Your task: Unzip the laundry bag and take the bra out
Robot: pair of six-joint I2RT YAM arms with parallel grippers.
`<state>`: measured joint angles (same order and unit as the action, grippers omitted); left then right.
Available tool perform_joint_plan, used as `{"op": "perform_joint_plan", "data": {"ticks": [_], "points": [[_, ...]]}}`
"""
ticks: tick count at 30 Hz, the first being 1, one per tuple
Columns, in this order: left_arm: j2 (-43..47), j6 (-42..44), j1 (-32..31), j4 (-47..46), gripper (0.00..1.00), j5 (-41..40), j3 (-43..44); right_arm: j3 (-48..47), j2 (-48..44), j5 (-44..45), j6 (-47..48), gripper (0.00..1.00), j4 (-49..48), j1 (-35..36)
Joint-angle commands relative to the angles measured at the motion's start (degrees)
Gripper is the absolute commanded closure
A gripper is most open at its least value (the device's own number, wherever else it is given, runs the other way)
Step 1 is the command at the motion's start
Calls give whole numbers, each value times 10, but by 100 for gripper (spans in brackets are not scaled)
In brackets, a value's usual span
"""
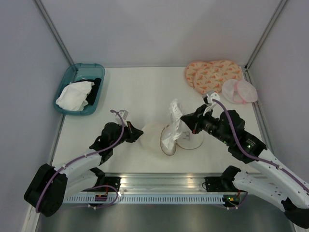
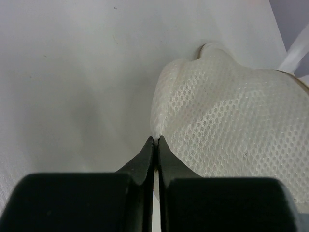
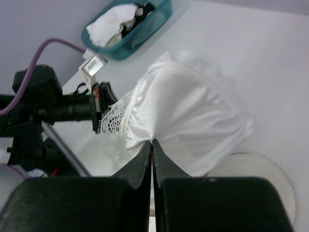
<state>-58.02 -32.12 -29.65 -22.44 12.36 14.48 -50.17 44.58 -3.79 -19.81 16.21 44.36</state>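
Note:
The cream mesh laundry bag [image 1: 153, 136] lies at the middle of the table with its open, tan-rimmed round face [image 1: 191, 141] turned to the right. My left gripper [image 1: 136, 134] is shut on a pinch of the bag's mesh [image 2: 227, 121] at its left end, fingertips [image 2: 155, 138] tight together. The white bra [image 1: 173, 126] sticks up out of the bag's opening. My right gripper [image 1: 185, 121] is shut on it, and the right wrist view shows its soft fabric [image 3: 188, 111] bunched at the right gripper [image 3: 152, 141]. Lace edging hangs toward the left arm.
A teal bin [image 1: 64, 90] with a white cloth and a black cloth stands at the back left. A pink-orange patterned pad [image 1: 212, 72] and a pale pink mesh pair [image 1: 239, 91] lie at the back right. A metal rail [image 1: 164, 186] runs along the near edge.

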Motion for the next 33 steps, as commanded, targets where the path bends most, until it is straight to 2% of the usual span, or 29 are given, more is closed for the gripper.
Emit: {"op": "perform_joint_plan", "data": {"ticks": [1, 5, 9, 14, 16, 18, 19, 23, 24, 25, 26, 27, 28, 33], "points": [[-5, -1, -1, -16, 98, -5, -1, -28, -46, 148, 2, 100, 13, -3], [-16, -10, -1, -23, 98, 4, -3, -44, -69, 259, 7, 100, -2, -3], [-20, -16, -1, -9, 98, -3, -2, -116, -11, 345, 40, 100, 32, -3], [-10, -29, -1, 1, 98, -6, -20, -150, 25, 464, 83, 100, 7, -4], [10, -36, -1, 4, 97, -4, -32, -173, 49, 471, 88, 100, 1, -8], [35, -49, -1, 17, 89, -1, -38, -183, 67, 462, 92, 100, -13, -10], [49, -51, -1, 24, 89, -1, -40, -186, 73, 469, 103, 100, -20, -11], [168, -50, -1, 126, 88, -41, -34, -220, 100, 491, 138, 100, -47, -21], [185, -48, -1, 140, 84, -42, -32, -244, 108, 481, 137, 100, -40, -23], [197, -49, -1, 151, 74, -46, -29, -256, 118, 446, 137, 100, -35, -26], [222, -53, -1, 182, 40, -54, -27, -279, 138, 431, 129, 100, -21, -29], [233, -60, -1, 197, 26, -65, -24, -287, 149, 416, 127, 100, -17, -29], [244, -66, -1, 209, 1, -80, -18, -294, 159, 383, 124, 100, -14, -29], [355, -81, -1, 293, 0, -113, 15, -309, 219, 284, 122, 100, 6, -29]]}}
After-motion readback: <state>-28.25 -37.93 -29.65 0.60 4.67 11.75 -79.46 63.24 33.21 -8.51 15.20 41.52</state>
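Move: My right hand already holds the white bra, stretched down to the laundry bag's mouth, about 4 cm left of this hand, 2 cm ahead and 24 cm below. The bag's open lid lies roughly 8 cm right, 2 cm ahead and 26 below; the floral cloth is about 45 cm ahead, 26 right and 26 below. My left hand pinches the mesh; the bag's middle is some 8 cm to its right, 1 cm back and 3 below. I keep the bra pinched in my right hand and haul it up and away from the bag: first mainly to my right and up, then forward and up, roughly 14 cm higher and 12 cm farther out, swinging back left a little at the end while the hand has turned clockwise some 40 degrees and tipped up. My left hand sinks about 2 cm, then opens wide, lets go of the mesh and backs off leftward, rising about 5 cm. ##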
